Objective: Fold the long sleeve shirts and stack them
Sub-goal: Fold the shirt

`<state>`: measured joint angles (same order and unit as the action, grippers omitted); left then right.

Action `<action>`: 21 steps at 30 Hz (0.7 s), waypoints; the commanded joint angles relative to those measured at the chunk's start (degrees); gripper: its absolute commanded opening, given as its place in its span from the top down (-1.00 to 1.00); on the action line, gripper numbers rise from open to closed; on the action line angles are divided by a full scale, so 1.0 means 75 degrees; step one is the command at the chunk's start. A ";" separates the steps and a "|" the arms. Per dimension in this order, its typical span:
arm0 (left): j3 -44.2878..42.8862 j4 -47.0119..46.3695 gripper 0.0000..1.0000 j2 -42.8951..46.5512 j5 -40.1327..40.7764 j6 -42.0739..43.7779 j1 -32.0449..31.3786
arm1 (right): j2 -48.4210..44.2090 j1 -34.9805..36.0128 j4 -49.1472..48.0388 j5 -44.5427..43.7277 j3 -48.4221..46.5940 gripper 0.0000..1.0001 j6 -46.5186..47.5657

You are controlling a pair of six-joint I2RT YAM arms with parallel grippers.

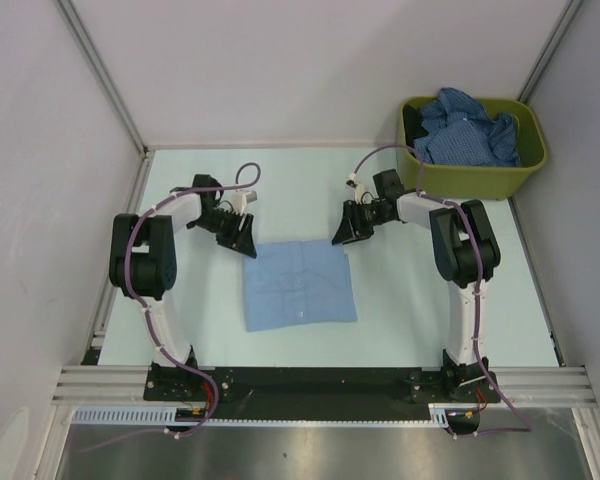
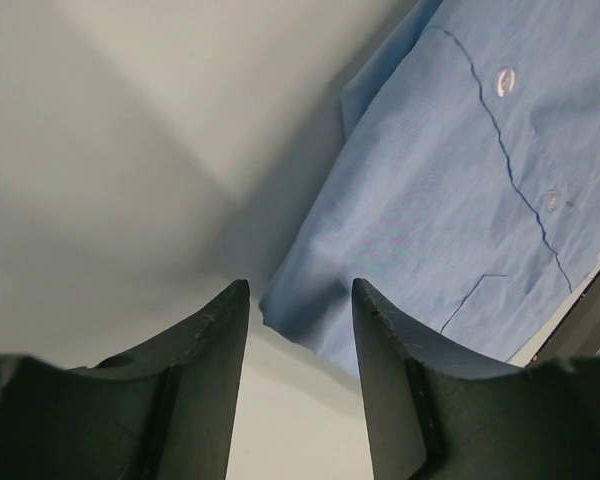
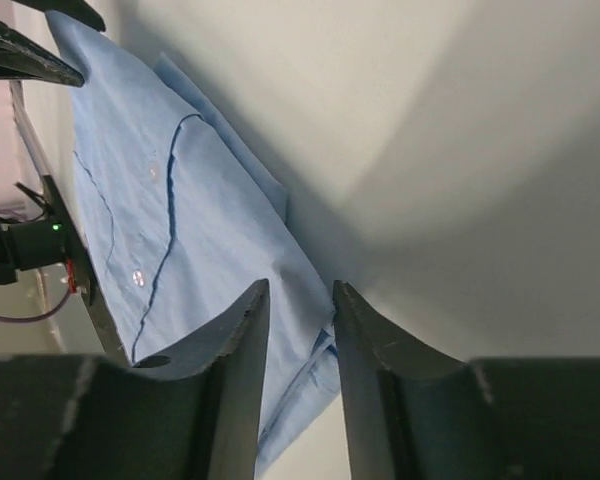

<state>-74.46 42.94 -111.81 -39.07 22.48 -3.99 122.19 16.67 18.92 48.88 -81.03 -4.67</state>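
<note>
A plain light blue long sleeve shirt (image 1: pixel 300 285) lies folded into a rectangle on the table between the arms. My left gripper (image 1: pixel 247 244) hovers at its far left corner. In the left wrist view this gripper (image 2: pixel 300 292) is open, and the corner of the shirt (image 2: pixel 450 180) lies just past the gap between the fingertips, untouched. My right gripper (image 1: pixel 339 237) is at the far right corner. In the right wrist view its jaws (image 3: pixel 298 292) stand a narrow gap apart, astride the edge of the shirt (image 3: pixel 180 220). Darker blue shirts (image 1: pixel 470 130) are heaped in the bin.
The olive-green bin (image 1: pixel 480 180) stands at the far right corner of the table, just behind the right arm. White walls close off the back and both sides. A black rail (image 1: pixel 310 380) with the arm bases runs along the near edge.
</note>
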 commanded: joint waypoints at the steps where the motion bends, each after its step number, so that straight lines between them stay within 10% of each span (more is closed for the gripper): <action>1: -0.0292 -0.0206 0.06 0.0060 -0.0719 -0.0150 0.0051 | -0.0190 -0.0077 -0.0109 0.0420 -0.0070 0.41 -0.0069; 5: -0.0128 -0.0252 0.55 0.0388 -0.1083 -0.0161 0.0051 | -0.0600 -0.0182 0.0289 0.0478 -0.0105 1.00 0.0013; 12: -0.0010 -0.0241 0.97 0.0752 -0.1412 -0.0443 0.0005 | -0.1105 -0.0417 0.1332 0.0338 -0.0059 1.00 0.0585; 21: -0.0127 -0.0393 0.96 0.0202 -0.0909 -0.0571 -0.0148 | -0.0625 -0.0605 0.1369 -0.0165 0.0152 1.00 0.0903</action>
<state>-74.70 40.95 -108.86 -47.20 18.81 -5.30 116.05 13.28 29.23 50.78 -80.49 0.08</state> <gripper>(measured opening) 0.014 0.014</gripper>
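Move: The folded shirt's far left corner is already between the left hand's open fingers, about 1 cm to the right of the hand point and 1 cm below it; the far right corner lies some 18 cm to that hand's right and 2 cm ahead. That far right corner sits about 1 cm left of the right hand and 1 cm below, between its half-open fingers. From the right hand the shirt's middle is roughly 10 cm back and 8 cm left. Both hands pinch shut on the shirt's two far corners, the right fingers finishing first, and lift them about 3.5 cm off the table. Meanwhile both ease some 3 cm to the right, the right hand also drawing back a little, and the left wrist tips about 10 degrees so its fingers point flatter to the right. ##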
